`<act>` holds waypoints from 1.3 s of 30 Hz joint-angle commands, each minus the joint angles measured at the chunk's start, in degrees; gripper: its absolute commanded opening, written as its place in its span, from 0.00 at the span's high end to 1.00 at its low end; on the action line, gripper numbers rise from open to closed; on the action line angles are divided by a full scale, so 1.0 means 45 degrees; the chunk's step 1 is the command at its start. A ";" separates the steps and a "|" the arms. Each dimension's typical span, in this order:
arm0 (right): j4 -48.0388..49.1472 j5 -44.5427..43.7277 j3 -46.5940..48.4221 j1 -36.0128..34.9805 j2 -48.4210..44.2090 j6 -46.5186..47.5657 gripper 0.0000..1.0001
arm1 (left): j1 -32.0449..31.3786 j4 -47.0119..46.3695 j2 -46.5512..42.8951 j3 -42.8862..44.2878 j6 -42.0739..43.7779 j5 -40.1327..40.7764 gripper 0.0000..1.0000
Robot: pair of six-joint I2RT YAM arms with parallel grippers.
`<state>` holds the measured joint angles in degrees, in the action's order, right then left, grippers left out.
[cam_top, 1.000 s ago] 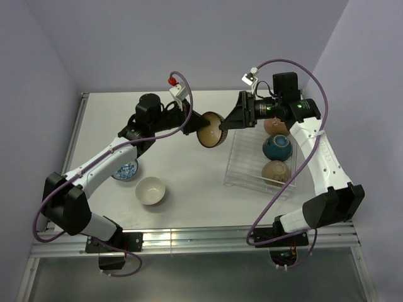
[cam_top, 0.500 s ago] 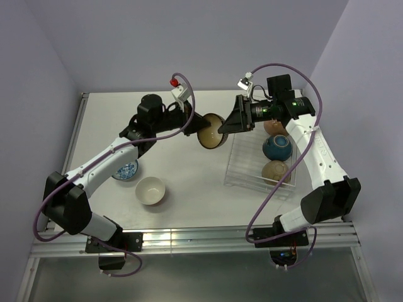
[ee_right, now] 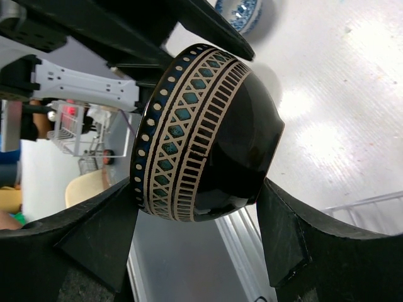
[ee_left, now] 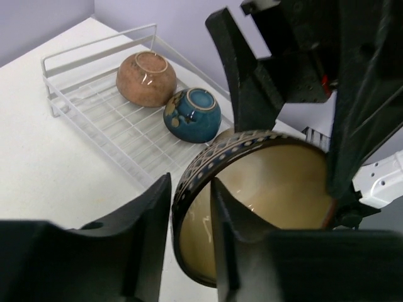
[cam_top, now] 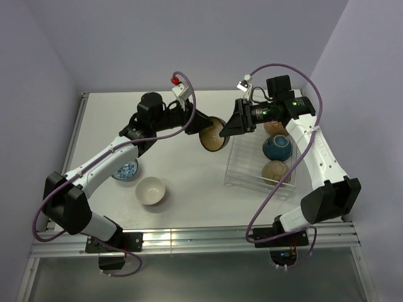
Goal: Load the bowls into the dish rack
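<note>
A black bowl (cam_top: 214, 134) with a patterned rim and a tan inside hangs in the air left of the clear dish rack (cam_top: 249, 170). My left gripper (cam_top: 203, 126) is shut on its rim, one finger inside and one outside (ee_left: 191, 189). My right gripper (cam_top: 230, 129) spans the bowl (ee_right: 214, 126) from rim to base, both fingers touching it (ee_right: 198, 189). In the rack stand a brown bowl (cam_top: 275, 126), a dark blue bowl (cam_top: 277, 146) and a tan bowl (cam_top: 276, 171). A blue-patterned white bowl (cam_top: 126, 170) and a cream-white bowl (cam_top: 151, 190) sit on the table at the left.
The rack (ee_left: 101, 119) lies at the table's right side, its left half without bowls. Purple walls close in the back and both sides. A metal rail (cam_top: 79, 126) runs along the table's left edge.
My right gripper has moved left and closed round the black bowl. The bowl has shifted slightly right and down and tilted, showing less of its inside.
</note>
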<state>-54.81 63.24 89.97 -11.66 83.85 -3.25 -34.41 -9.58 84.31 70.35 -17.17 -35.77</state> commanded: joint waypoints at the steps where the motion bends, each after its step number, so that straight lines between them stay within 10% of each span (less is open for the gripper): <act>1: 0.0090 0.0009 0.0709 0.0111 -0.0314 0.0836 1.00 | -0.0106 -0.0215 0.0111 0.0813 0.0066 -0.0293 0.62; 16: -0.3363 -0.0400 0.2054 0.2783 0.1617 0.5090 1.00 | -0.0087 0.0411 -0.0064 0.0734 -0.0266 -0.0118 0.33; 21: -0.4517 -0.1804 0.3186 0.3625 0.2710 0.6830 1.00 | -0.0087 0.0877 -0.0123 0.0871 -0.0676 0.0018 0.00; 39: -0.4697 -0.6394 0.5768 0.3686 0.5213 0.9353 1.00 | 0.0596 0.1447 -0.0611 0.0305 -0.1614 0.0019 0.01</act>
<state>-76.79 37.63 112.57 5.58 107.77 35.81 -32.16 -2.17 84.33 71.94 -23.33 -35.53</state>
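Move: The patterned bowl is gripped in the right hand, with its rim between the loosening left fingertips. It is bound for the empty left side of the dish rack, about 12 cm ahead of the right hand, 15 cm to its right and 26 cm below. At that depth, the blue bowl stands some 10 cm ahead and 24 cm right, the peach bowl 18 ahead and 25 right, and the beige bowl level and 23 right. From the left hand, the empty place is roughly 9 cm ahead and 22 cm right. The patterned bowl passes wholly to the right hand, which keeps its grip and carries it rightward about 16 cm, forward and down, towards the rack's empty side. On the way the right wrist tips the fingers some 30 degrees farther down. The left hand almost stays in place, spreading its already loosening fingers wide to free the rim. ##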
